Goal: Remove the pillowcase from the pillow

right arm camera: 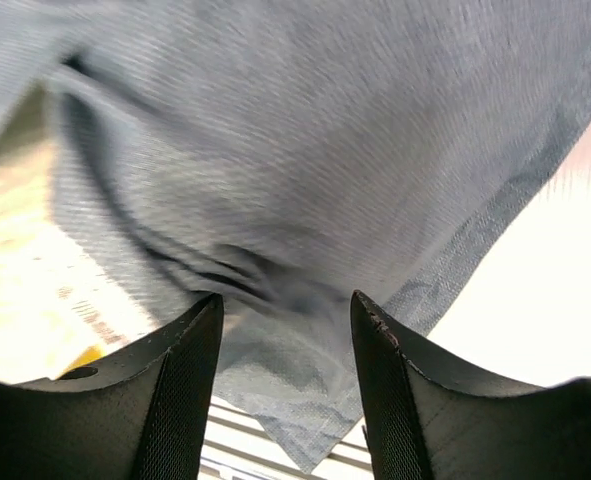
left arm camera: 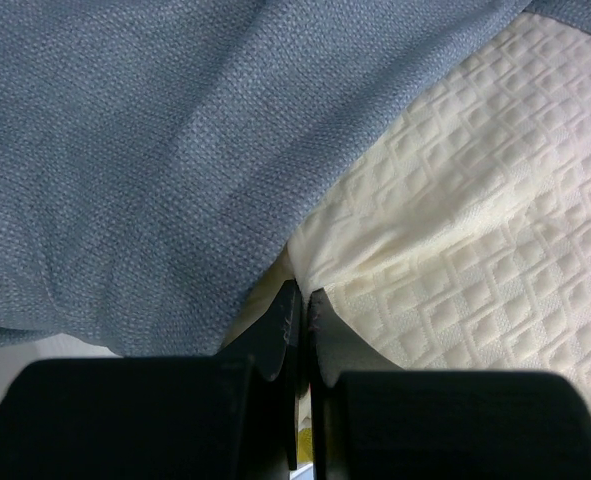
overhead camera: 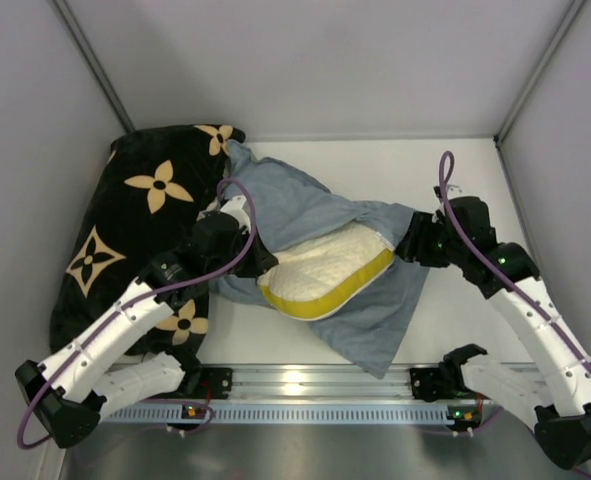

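Note:
The pillowcase (overhead camera: 305, 205) lies inside out, plain blue-grey, draped over the pillow (overhead camera: 327, 262), whose cream textured face and yellow band show at its near opening. My left gripper (overhead camera: 258, 262) is at the pillow's left end. In the left wrist view it (left arm camera: 301, 290) is shut on a pinched fold of the cream pillow (left arm camera: 475, 230), with the pillowcase (left arm camera: 145, 150) lying over it. My right gripper (overhead camera: 407, 245) is at the pillowcase's right side. In the right wrist view it (right arm camera: 285, 300) is open, with blue-grey pillowcase fabric (right arm camera: 305, 150) close in front of the jaws.
A black cushion with tan flower motifs (overhead camera: 145, 200) fills the left side of the table, under my left arm. A metal rail (overhead camera: 305, 385) runs along the near edge. Grey walls close in the back and sides.

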Controlling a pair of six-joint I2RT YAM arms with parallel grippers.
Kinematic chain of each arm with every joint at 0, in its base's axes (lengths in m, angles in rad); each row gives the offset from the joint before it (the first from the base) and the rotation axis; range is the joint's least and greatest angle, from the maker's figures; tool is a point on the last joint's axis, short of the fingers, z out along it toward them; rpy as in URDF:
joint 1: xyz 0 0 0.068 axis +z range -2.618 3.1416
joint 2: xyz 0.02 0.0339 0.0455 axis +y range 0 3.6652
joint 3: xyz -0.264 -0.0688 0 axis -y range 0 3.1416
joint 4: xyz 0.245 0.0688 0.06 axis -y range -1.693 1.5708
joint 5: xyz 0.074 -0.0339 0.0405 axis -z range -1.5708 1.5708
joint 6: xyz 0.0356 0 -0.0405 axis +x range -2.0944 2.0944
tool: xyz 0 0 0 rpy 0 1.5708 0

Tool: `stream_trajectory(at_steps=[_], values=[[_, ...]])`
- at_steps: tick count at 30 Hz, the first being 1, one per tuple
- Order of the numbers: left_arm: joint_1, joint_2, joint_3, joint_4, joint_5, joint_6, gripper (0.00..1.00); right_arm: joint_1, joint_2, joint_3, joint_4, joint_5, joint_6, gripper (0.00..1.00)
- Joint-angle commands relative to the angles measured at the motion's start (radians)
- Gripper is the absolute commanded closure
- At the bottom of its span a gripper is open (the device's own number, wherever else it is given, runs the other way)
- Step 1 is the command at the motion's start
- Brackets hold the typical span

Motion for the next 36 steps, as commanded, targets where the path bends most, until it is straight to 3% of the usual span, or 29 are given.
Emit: stream_trajectory(at_steps=[1, 7, 13, 21, 24, 25, 28, 36], values=[[0.010, -0.031, -0.005, 0.036, -0.019, 0.022, 1.00, 0.006, -0.024, 0.073, -0.001, -0.052, -0.025, 0.49], [0.010, -0.025, -0.011, 0.036, -0.015, 0.024, 1.00, 0.019, -0.064, 0.056, 0.036, -0.086, -0.048, 0.49], [0.010, -0.029, -0.013, 0.036, -0.010, 0.022, 1.00, 0.063, 0.026, 0.029, 0.103, -0.128, -0.048, 0.48], [0.010, -0.032, -0.008, 0.034, 0.034, 0.022, 1.00, 0.158, 0.080, -0.048, 0.155, 0.005, -0.013, 0.47], [0.008, -0.043, -0.010, 0.034, 0.036, 0.019, 1.00, 0.164, 0.118, -0.073, 0.126, 0.177, 0.037, 0.60], [0.010, -0.051, -0.007, 0.034, 0.033, 0.017, 1.00, 0.163, 0.126, -0.079, 0.122, 0.226, 0.054, 0.78], [0.010, -0.072, 0.019, 0.007, 0.024, 0.017, 1.00, 0.161, 0.165, -0.100, 0.103, 0.383, 0.103, 1.00], [0.010, -0.129, 0.208, -0.163, -0.131, 0.040, 1.00, 0.126, 0.188, -0.140, 0.097, 0.553, 0.176, 1.00]])
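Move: The right hand, fingers open, has the pillowcase rim at the pillow's right end about 3 cm to its left, level ahead and roughly 5 cm below. The bared pillow's middle lies some 14 cm left, 4 cm back and 6 cm below; the case's loose end hangs about 15 cm back, 5 cm left and 17 cm down. From the left hand, still pinching the pillow's corner, that rim is some 21 cm right, 3 cm ahead and 5 cm lower. Right hand shifts 4 cm left, then pinches pillowcase going 7 cm right and down; left keeps the pillow. ##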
